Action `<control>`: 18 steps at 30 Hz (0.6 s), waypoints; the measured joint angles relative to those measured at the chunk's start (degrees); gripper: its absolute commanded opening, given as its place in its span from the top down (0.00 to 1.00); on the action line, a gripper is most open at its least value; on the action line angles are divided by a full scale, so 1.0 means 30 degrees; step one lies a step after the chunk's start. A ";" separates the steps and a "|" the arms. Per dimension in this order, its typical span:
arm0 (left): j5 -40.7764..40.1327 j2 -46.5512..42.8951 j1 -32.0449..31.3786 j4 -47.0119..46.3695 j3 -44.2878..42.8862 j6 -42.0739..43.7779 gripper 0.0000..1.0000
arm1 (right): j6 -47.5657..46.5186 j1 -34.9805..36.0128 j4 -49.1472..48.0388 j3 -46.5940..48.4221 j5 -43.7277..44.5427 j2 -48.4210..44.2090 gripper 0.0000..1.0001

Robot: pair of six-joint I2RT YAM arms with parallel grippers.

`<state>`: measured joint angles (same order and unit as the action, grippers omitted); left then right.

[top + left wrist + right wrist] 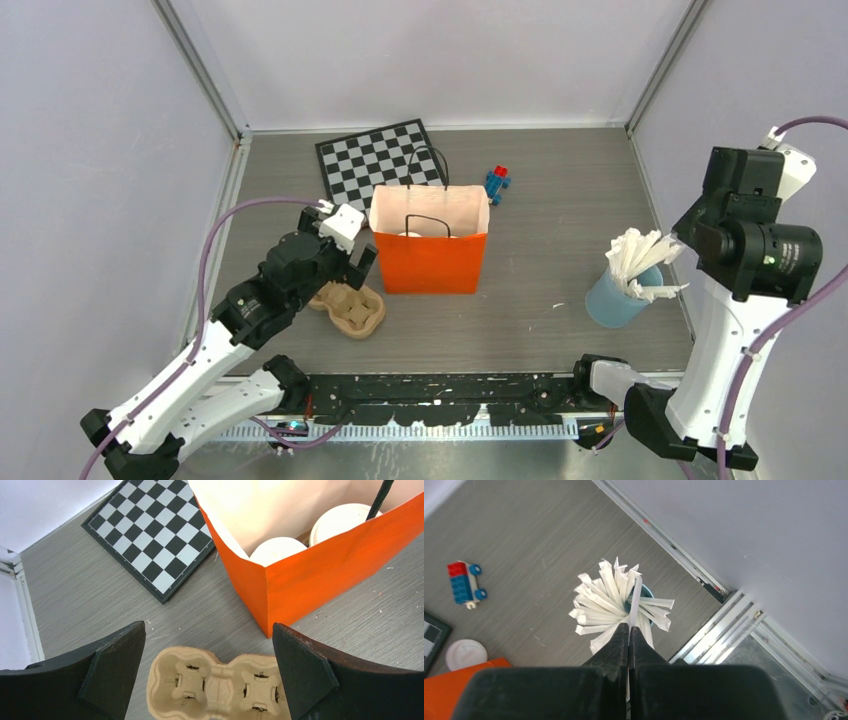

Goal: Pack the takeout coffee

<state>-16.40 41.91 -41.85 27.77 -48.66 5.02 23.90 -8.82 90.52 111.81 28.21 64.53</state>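
Two takeout coffee cups stand inside the orange paper bag [430, 262]; only their white lids [278, 550] [345, 522] show, and one lid [466, 654] appears in the right wrist view. My left gripper [208, 630] [360, 262] hangs open and empty just left of the bag, above the tan pulp cup tray [220, 685], whose two sockets hold nothing. My right gripper [629, 626] [680, 240] is raised at the right, shut on one white paper-wrapped straw [636, 600] above the bundle of straws [640, 265].
The straws stand in a pale blue tumbler [612, 300] near the table's right edge. A checkerboard [378, 158] lies behind the bag, with a red and blue toy brick car [497, 183] to its right. The bag's black handles [430, 160] stick up.
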 measured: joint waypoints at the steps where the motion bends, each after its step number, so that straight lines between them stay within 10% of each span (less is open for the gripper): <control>1: -0.0007 0.0022 0.0000 0.0015 -0.0087 0.0015 0.00 | 0.0007 0.0000 0.0000 0.0437 -0.0022 -0.0007 1.00; 18: 0.0175 0.0510 0.0000 -0.0160 -0.1071 0.0452 0.00 | 0.0423 0.0000 -0.0102 0.2900 0.0364 -0.2572 1.00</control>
<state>-15.88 43.44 -41.85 27.29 -51.88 6.37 25.17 -8.82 90.21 120.51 29.30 56.82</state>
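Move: The straw I already hold in my right hand is bound for the orange bag, some 41 cm to the left, 14 cm ahead and 28 cm lower. The straw cup is roughly 6 cm ahead of this hand, neither left nor right, 32 cm down. The toy car stands about 16 cm right of the bag and 23 cm farther out. From my left hand the bag is about 14 cm right, 6 cm ahead and 15 cm below. I keep the paper-wrapped straw pinched in my shut right fingers and carry it higher, about 6 cm up, away from the straw cup. The lift soon bends back towards my base, some 5 cm, while the wrist tips the fingertips up by about 15 degrees. My empty left hand stays wide open, edging up about 2 cm. ##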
